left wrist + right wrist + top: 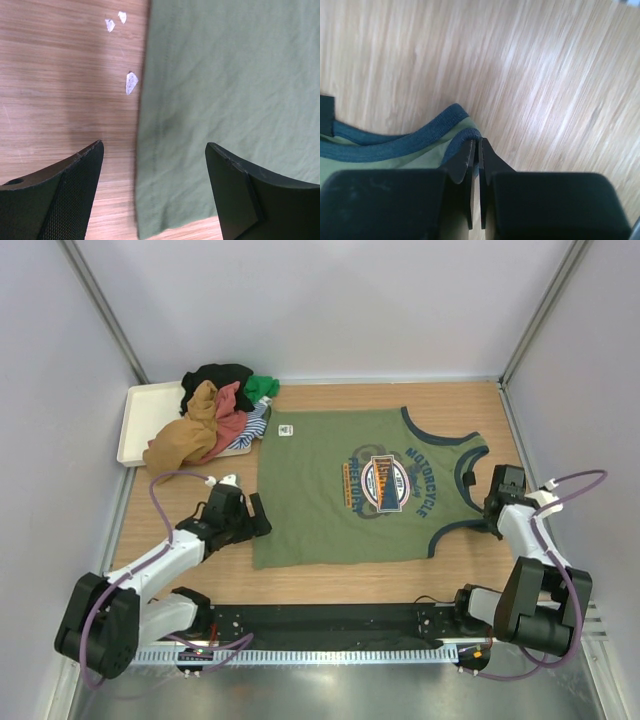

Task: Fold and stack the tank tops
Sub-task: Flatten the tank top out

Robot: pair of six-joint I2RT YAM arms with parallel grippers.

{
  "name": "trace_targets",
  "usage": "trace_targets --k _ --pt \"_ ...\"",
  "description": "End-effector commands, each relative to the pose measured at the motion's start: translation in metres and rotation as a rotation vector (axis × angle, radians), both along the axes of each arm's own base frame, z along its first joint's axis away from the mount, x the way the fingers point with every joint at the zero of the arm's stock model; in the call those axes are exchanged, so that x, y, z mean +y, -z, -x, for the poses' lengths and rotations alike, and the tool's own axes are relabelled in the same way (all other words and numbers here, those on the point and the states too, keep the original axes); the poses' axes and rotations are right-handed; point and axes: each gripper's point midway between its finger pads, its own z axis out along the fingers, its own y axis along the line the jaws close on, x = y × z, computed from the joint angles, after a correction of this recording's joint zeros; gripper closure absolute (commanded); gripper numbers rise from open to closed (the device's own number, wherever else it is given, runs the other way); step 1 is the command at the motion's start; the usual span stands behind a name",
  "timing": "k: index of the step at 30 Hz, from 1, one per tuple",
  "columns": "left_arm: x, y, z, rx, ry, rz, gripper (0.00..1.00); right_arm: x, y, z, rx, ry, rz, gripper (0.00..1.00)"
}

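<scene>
An olive green tank top (pixel 320 490) with navy trim and a chest print lies flat on the wooden table, straps to the right. My right gripper (pixel 492 502) is at its lower strap. In the right wrist view the right gripper (pixel 477 142) is shut on the strap's navy trim (pixel 395 145). My left gripper (pixel 258 515) hovers at the hem's left edge. In the left wrist view it stands open (pixel 154 145), straddling the edge of the green cloth (pixel 225 90) near the bottom corner. More tank tops (pixel 215 410), mustard, red, black and others, lie in a heap at the back left.
A cream tray (pixel 140 415) sits at the back left, partly under the heap. A few white flecks (pixel 131 82) lie on the wood beside the hem. Grey walls close in the table on three sides.
</scene>
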Motion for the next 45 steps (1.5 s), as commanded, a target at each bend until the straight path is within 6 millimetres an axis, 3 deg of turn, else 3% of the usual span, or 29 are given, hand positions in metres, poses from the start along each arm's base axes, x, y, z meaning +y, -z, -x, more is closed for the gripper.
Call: trace_targets --k 1,4,7,11,14,19,25,29,33,38,45 --pt "-0.004 -0.008 -0.010 0.002 -0.022 0.014 0.17 -0.031 -0.034 -0.010 -0.029 0.041 0.162 0.91" --pt "0.001 -0.005 -0.012 0.025 -0.041 -0.014 0.16 -0.038 -0.049 -0.016 -0.082 0.021 0.220 0.85" --pt "0.001 -0.004 -0.014 0.025 -0.049 -0.017 0.16 -0.032 -0.053 -0.024 -0.125 -0.043 0.208 0.69" --pt "-0.001 -0.005 -0.015 0.026 -0.051 -0.006 0.16 -0.031 -0.064 -0.020 -0.147 -0.031 0.212 0.24" --pt "-0.005 -0.002 -0.013 0.043 -0.042 0.009 0.16 -0.027 -0.072 -0.025 -0.202 -0.055 0.209 0.17" --pt "-0.007 0.002 -0.007 0.078 -0.038 0.022 0.16 -0.015 -0.073 -0.033 -0.264 -0.073 0.142 0.16" --pt "0.007 0.001 0.005 0.119 -0.123 -0.005 0.17 -0.008 -0.063 -0.034 -0.283 -0.072 0.099 0.16" --pt "0.005 0.003 0.024 0.207 -0.152 0.026 0.19 0.006 -0.053 -0.046 -0.333 -0.124 0.031 0.14" --pt "-0.010 0.003 0.037 0.251 -0.116 0.115 0.28 0.013 -0.042 -0.048 -0.337 -0.134 -0.009 0.13" --pt "-0.022 0.008 0.056 0.303 -0.074 0.163 0.50 0.013 -0.041 -0.049 -0.344 -0.139 -0.008 0.13" --pt "-0.013 0.012 0.079 0.324 -0.151 0.152 0.48 0.020 -0.034 -0.048 -0.369 -0.156 -0.029 0.13"
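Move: The near strap end is already in the right fingers; the black tag lies about 12 cm ahead of them and 4 cm to the left, the far strap end some 23 cm ahead. The left hand, open and just above the table, straddles the hem edge, with the tank top's near-left corner about 10 cm straight back. From that hand the brown garment is roughly 24 cm ahead and 23 cm left, the white label about 30 cm ahead and 10 cm right. Rightward about 2 cm and rising, the right hand draws on the pinched strap, opens wide to let go and climbs to some 6 cm, then sinks halfway back, moving forward and left over the strap. The left hand lingers low, then slides back about 7 cm along the hem edge towards the near-left corner, tipping down some 15 degrees and narrowing its fingers to about half. ##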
